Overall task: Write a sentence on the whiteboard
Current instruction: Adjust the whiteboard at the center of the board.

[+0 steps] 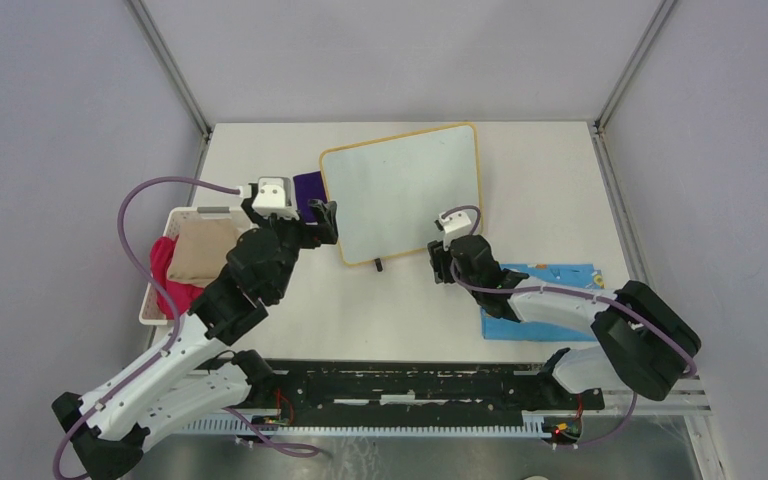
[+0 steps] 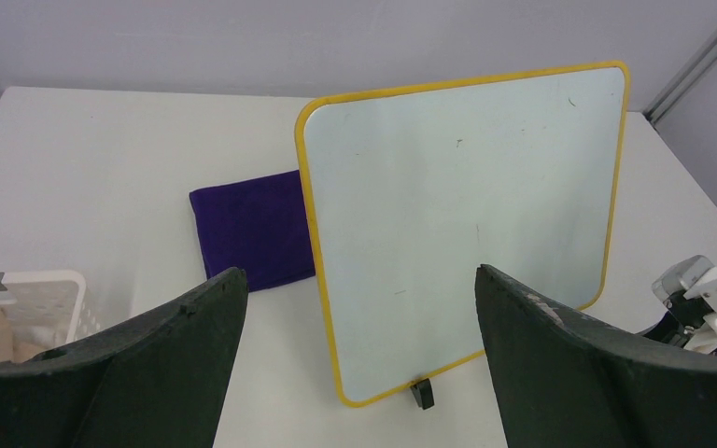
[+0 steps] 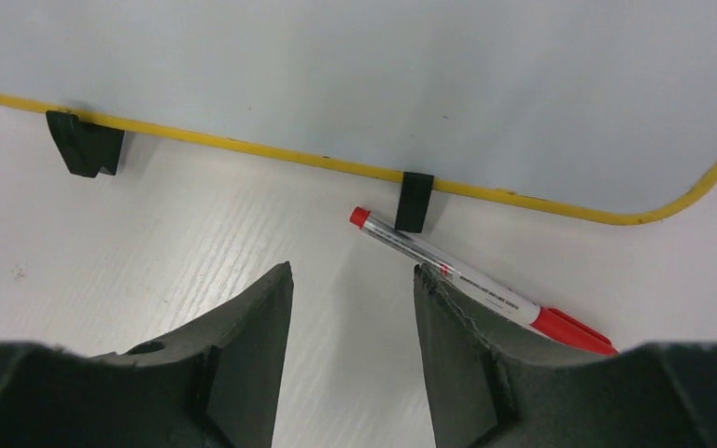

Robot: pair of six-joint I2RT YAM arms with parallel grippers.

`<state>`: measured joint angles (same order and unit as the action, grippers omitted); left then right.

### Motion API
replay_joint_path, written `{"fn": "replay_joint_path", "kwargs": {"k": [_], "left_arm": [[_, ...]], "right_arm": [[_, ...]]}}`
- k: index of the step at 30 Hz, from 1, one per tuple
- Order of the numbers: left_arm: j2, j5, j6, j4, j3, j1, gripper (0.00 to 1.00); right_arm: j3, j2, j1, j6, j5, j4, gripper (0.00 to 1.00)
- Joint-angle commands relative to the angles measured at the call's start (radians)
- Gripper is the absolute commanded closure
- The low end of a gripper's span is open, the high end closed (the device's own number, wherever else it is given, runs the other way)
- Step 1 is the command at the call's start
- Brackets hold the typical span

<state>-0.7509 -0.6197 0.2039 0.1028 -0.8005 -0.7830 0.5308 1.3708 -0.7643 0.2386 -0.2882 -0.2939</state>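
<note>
The whiteboard (image 1: 400, 190) (image 2: 457, 215) (image 3: 383, 75) lies at the back middle of the table, white with a yellow frame and small black feet (image 3: 84, 145). Its face is blank apart from faint specks; no sentence is written on it. A red-capped marker (image 3: 467, 280) lies on the table just below the board's near edge, beside one foot. My right gripper (image 1: 440, 262) (image 3: 353, 268) is open over bare table, the marker outside its right finger and not held. My left gripper (image 1: 325, 220) (image 2: 357, 271) is wide open and empty at the board's left near corner.
A folded purple cloth (image 1: 307, 188) (image 2: 252, 229) lies against the board's left edge. A white basket (image 1: 175, 212) at the left holds beige and pink cloths. A blue patterned cloth (image 1: 545, 290) lies under my right arm at the near right.
</note>
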Motion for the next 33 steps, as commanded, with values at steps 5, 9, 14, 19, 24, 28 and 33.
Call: {"fn": "replay_joint_path", "kwargs": {"k": [5,9,14,19,24,28,33], "left_arm": [[-0.02,-0.018,-0.059,-0.035,-0.008,-0.004,0.04],[-0.024,-0.023,-0.063,-0.037,-0.008,-0.004,0.04],[-0.03,-0.022,-0.065,-0.04,-0.006,-0.004,0.04],[-0.036,-0.026,-0.064,-0.038,-0.006,-0.004,0.04],[-0.036,-0.029,-0.066,-0.039,-0.005,-0.004,0.04],[-0.036,-0.029,-0.065,-0.038,-0.007,-0.004,0.04],[-0.034,-0.028,-0.066,-0.038,-0.006,-0.004,0.04]], "right_arm": [[0.058,0.067,0.036,-0.051,0.0,-0.05,0.44],[0.054,0.087,0.067,-0.066,-0.003,-0.073,0.44],[0.074,0.126,0.08,-0.084,0.053,-0.108,0.43],[0.126,0.187,0.088,-0.068,0.024,-0.08,0.45],[0.147,0.228,0.101,-0.052,0.016,-0.083,0.51],[0.158,0.249,0.105,-0.046,0.018,-0.085,0.57],[0.159,0.264,0.105,-0.03,0.032,-0.091,0.68]]}}
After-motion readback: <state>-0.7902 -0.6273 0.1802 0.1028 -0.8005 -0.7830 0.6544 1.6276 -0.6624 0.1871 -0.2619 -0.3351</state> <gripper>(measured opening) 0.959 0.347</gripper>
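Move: The right hand, half open, is over the table just short of the whiteboard's near edge. The right clip on that edge lies about 5 cm ahead, 1 cm to the right and 5 cm below. The left clip is level with the hand, some 15 cm to its left; the red marker lies 2 cm ahead and 5 cm right, both 5 to 6 cm down. From the idle left hand, the right clip is roughly 23 cm right, 5 cm ahead and 29 cm below. The right fingertips come down on either side of the right clip, just off the whiteboard's near edge, and begin narrowing on it, though a firm pinch can't be seen yet. The hand first sinks and drifts slightly right, then reaches forward over the marker's tail and settles lower, in all about 4.5 cm forward and 4 cm down. ##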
